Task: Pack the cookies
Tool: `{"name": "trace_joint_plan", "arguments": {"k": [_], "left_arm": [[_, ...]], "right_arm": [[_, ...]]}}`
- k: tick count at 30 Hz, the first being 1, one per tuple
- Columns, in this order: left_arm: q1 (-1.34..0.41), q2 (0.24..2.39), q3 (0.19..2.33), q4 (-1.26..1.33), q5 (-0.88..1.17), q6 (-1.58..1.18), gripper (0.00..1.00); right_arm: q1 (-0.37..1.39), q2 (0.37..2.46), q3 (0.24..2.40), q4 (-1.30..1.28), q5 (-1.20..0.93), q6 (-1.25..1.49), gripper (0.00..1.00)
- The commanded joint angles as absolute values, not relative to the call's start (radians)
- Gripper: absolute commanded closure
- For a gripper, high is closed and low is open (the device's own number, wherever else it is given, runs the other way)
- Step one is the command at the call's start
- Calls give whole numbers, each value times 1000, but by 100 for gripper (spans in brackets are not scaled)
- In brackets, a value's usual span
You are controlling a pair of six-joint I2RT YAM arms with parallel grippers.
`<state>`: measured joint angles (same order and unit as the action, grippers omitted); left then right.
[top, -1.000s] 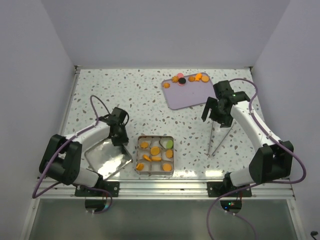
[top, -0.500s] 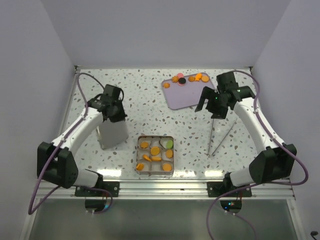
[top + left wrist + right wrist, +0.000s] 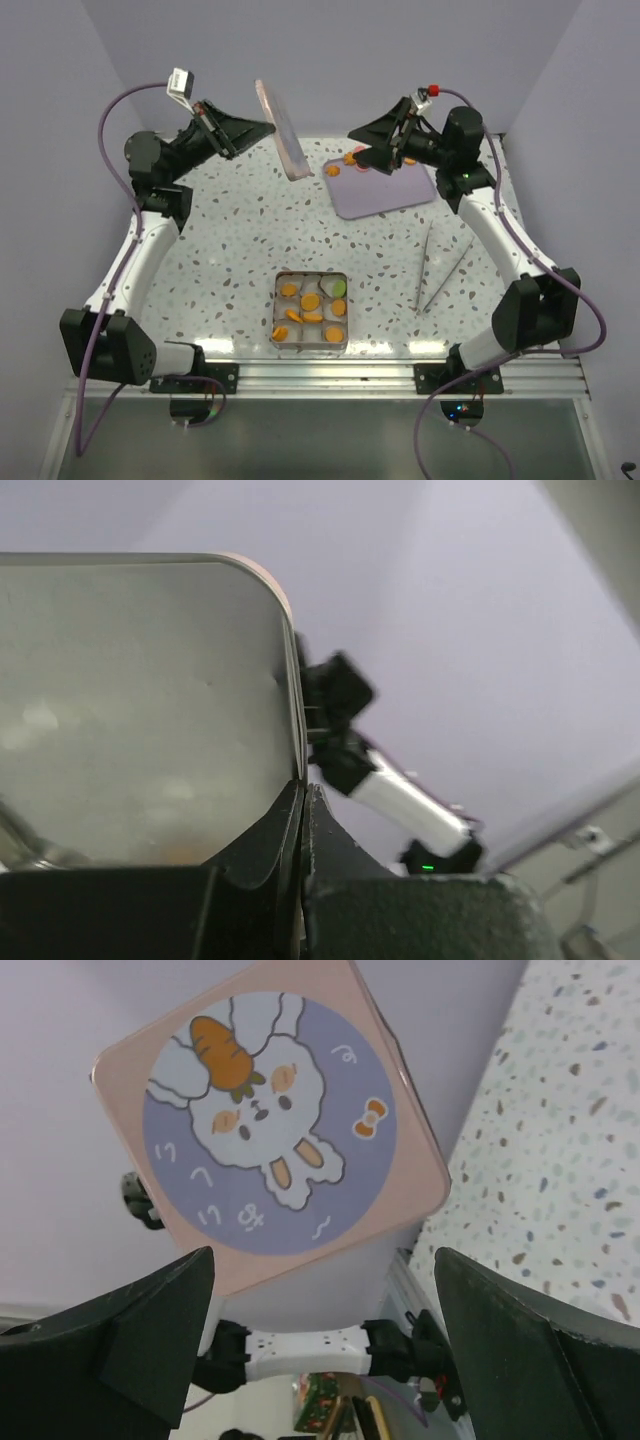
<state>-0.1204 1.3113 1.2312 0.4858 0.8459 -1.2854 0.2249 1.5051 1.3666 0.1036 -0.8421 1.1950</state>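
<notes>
Orange cookies and a green one [image 3: 340, 288] lie in the white paper cups of the square tin [image 3: 277, 310] at the table's front. More cookies [image 3: 380, 156] sit at the back edge of the lilac tray [image 3: 385, 195]. High above the table's back, my left gripper [image 3: 262, 128] is shut on the edge of the pink tin lid [image 3: 284, 135]. The left wrist view shows the lid's metal underside [image 3: 140, 710] pinched between my left gripper's [image 3: 303, 805] fingers. My right gripper [image 3: 358, 146] is raised and open, facing the lid's bunny picture [image 3: 270, 1120]; nothing lies between its fingers [image 3: 130, 1345].
Thin metal tongs [image 3: 436, 268] lie on the speckled table right of the tin. The lilac walls close in at the back and on both sides. My two arms point at each other above the table's back.
My left gripper closed on the lid, lifted it off the table beside the tin and carried it high to the back. My right arm rose, turned toward it and opened slightly wider.
</notes>
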Motion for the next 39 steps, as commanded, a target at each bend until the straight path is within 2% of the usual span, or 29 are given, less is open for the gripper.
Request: {"name": "trace_joint_plan", "arguments": {"k": [1,2,6,11,18,22,26,32,36,39], "left_arm": [[-95,1385,1207,1381,962,-1929,100],[-94,1422,1219,1510,931,-1990,100],[-92,1440,1224,1609,887,-2126,100],[-92,1430,1215,1699,829,-2177,100],[-92,1430,1206,1776,767,-2244,100],[-92,1422,1204,1809,733,-2275,100],[-92,1413,1204,1825,724,-2289,100],[-91,1390,1212,1836,716,-2313,100],[-92,1378,1212,1839,713,-2319,100],[-91,1368,1210,1841,703,-2324,100]], "right_arm": [[222,1569,1492,378,-968,1398,5],[224,1580,1523,339,-966,1353,5],[225,1630,1663,132,-951,1204,5],[248,1651,1657,192,-966,1249,5],[365,1666,1654,144,-927,1177,6],[405,1684,1629,259,-910,1249,7],[428,1695,1637,264,-894,1241,8],[426,1686,1680,74,-821,1108,8],[426,1703,1639,159,-825,1176,8],[428,1703,1592,325,-825,1288,9]]}}
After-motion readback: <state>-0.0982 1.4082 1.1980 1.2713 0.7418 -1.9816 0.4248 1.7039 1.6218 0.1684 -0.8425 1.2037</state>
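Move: Held by its rim in the left fingers, the upright lid has its middle about 5 cm ahead of that hand, 2 cm to its right and 7 cm below. From the open right hand, the lid lies roughly 12 cm to the left, 3 cm farther out and near its own height. Far below the right hand, some 38 cm, the cookie tray sits 15 cm ahead and 10 cm right, the open box 19 cm back and 8 cm left. Swinging in on the lid, the right hand first climbs about 6 cm, then sweeps some 9 cm left and sinks roughly 3 cm again beside the lower part of the lid's printed face, fingers wide open. The left hand keeps its rim pinch, lifts the lid about 8 cm and draws it 4–5 cm back, tipping its fingers up some 25 degrees with a smaller clockwise turn. ##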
